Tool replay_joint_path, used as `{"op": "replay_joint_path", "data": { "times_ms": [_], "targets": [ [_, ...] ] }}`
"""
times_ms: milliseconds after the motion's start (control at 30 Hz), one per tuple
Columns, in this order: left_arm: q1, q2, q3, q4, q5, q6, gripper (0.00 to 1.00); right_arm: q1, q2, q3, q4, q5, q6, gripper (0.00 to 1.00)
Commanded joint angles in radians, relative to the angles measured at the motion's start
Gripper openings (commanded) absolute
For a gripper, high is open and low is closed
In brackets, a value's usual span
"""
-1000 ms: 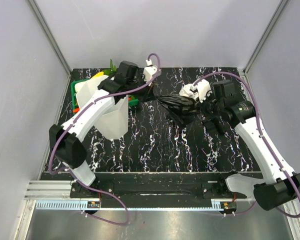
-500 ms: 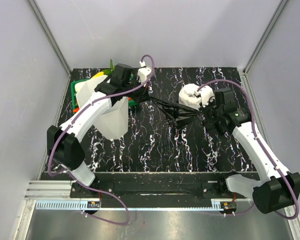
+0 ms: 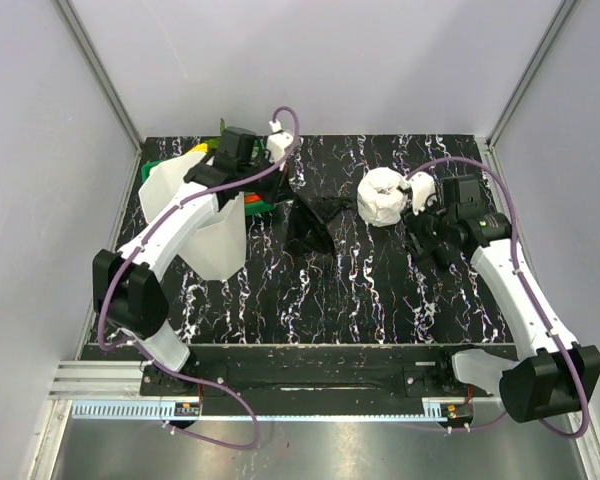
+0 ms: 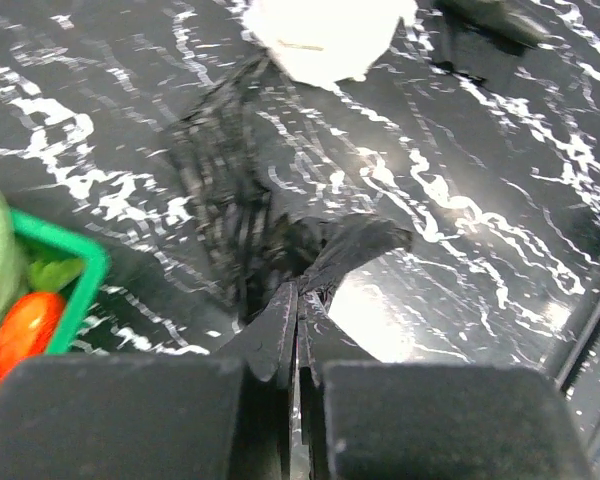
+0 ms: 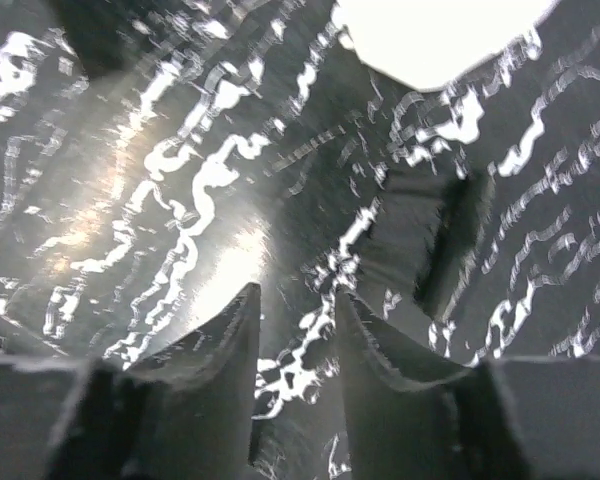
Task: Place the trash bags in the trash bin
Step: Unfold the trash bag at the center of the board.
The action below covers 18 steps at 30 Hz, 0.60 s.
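The black trash bag (image 3: 310, 226) hangs crumpled from my left gripper (image 3: 284, 190), just right of the trash bin (image 3: 202, 212), a tall white translucent bin at the left. In the left wrist view the fingers (image 4: 280, 325) are pressed together on a twisted corner of the bag (image 4: 242, 205), above the dark marbled table. My right gripper (image 3: 423, 232) sits at the right, apart from the bag. Its fingers (image 5: 226, 335) stand open over bare tabletop with nothing between them.
A white rounded roll of plastic (image 3: 383, 195) lies between the bag and the right arm, and shows as the roll (image 4: 325, 35) and the roll (image 5: 440, 35) in the wrist views. A green basket (image 3: 156, 172) of toy vegetables stands behind the bin, its corner (image 4: 75, 285) near my left gripper.
My right gripper has opened and let go of the bag, drawing back right. My left gripper has pulled the bag left toward the bin, uncovering the white roll.
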Motion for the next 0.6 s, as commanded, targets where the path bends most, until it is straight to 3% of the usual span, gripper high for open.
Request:
{"op": "replay_joint_path", "data": {
  "times_ms": [0,100,233,300,333,367,567],
  "targets": [
    [-0.08,0.014,0.018,0.021,0.111,0.012,0.0,0.001,0.069,0.132,0.029,-0.318,0.059,0.46],
    [-0.133,0.036,0.079,-0.014,0.108,0.02,0.0,0.002,0.173,0.199,0.039,-0.491,0.091,0.48],
    [-0.171,0.066,0.159,-0.048,0.125,0.016,0.0,0.033,0.294,0.245,0.075,-0.569,0.12,0.55],
    [-0.182,0.086,0.191,-0.056,0.116,0.011,0.0,0.057,0.327,0.249,0.075,-0.589,0.1,0.67],
    [-0.185,0.092,0.211,-0.057,0.113,0.008,0.0,0.071,0.339,0.244,0.078,-0.596,0.094,0.68],
    [-0.185,0.102,0.222,-0.06,0.114,0.003,0.0,0.086,0.347,0.233,0.084,-0.601,0.093,0.77],
    [-0.197,0.131,0.243,-0.061,0.105,-0.008,0.0,0.12,0.339,0.18,0.148,-0.584,0.111,0.8]
  ]
}}
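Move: The loose flap of the trash bag, which the left fingers still pinch, hangs roughly 21 cm to the right hand's left, level with it ahead and in height. From that hand, the white bag stands about 14 cm farther out and 8 cm left, 12 cm lower, and the folded black bundle lies 5 cm right, 3 cm ahead, 15 cm below. The flap is some 8 cm back, 7 cm right and 5 cm below the left hand. The right hand swings about 13 cm left towards the trash bag's loose flap, arching up some 3 cm and sinking again, while it rolls left side up, turns counter-clockwise and tips down (about 35 degrees in all), its fingers spreading from a quarter open to wide so that they come around the flap's edge. The left hand keeps its pinch and brings the bag some 9 cm right and a little back to meet it, turning about 15 degrees clockwise and ending slightly higher. ##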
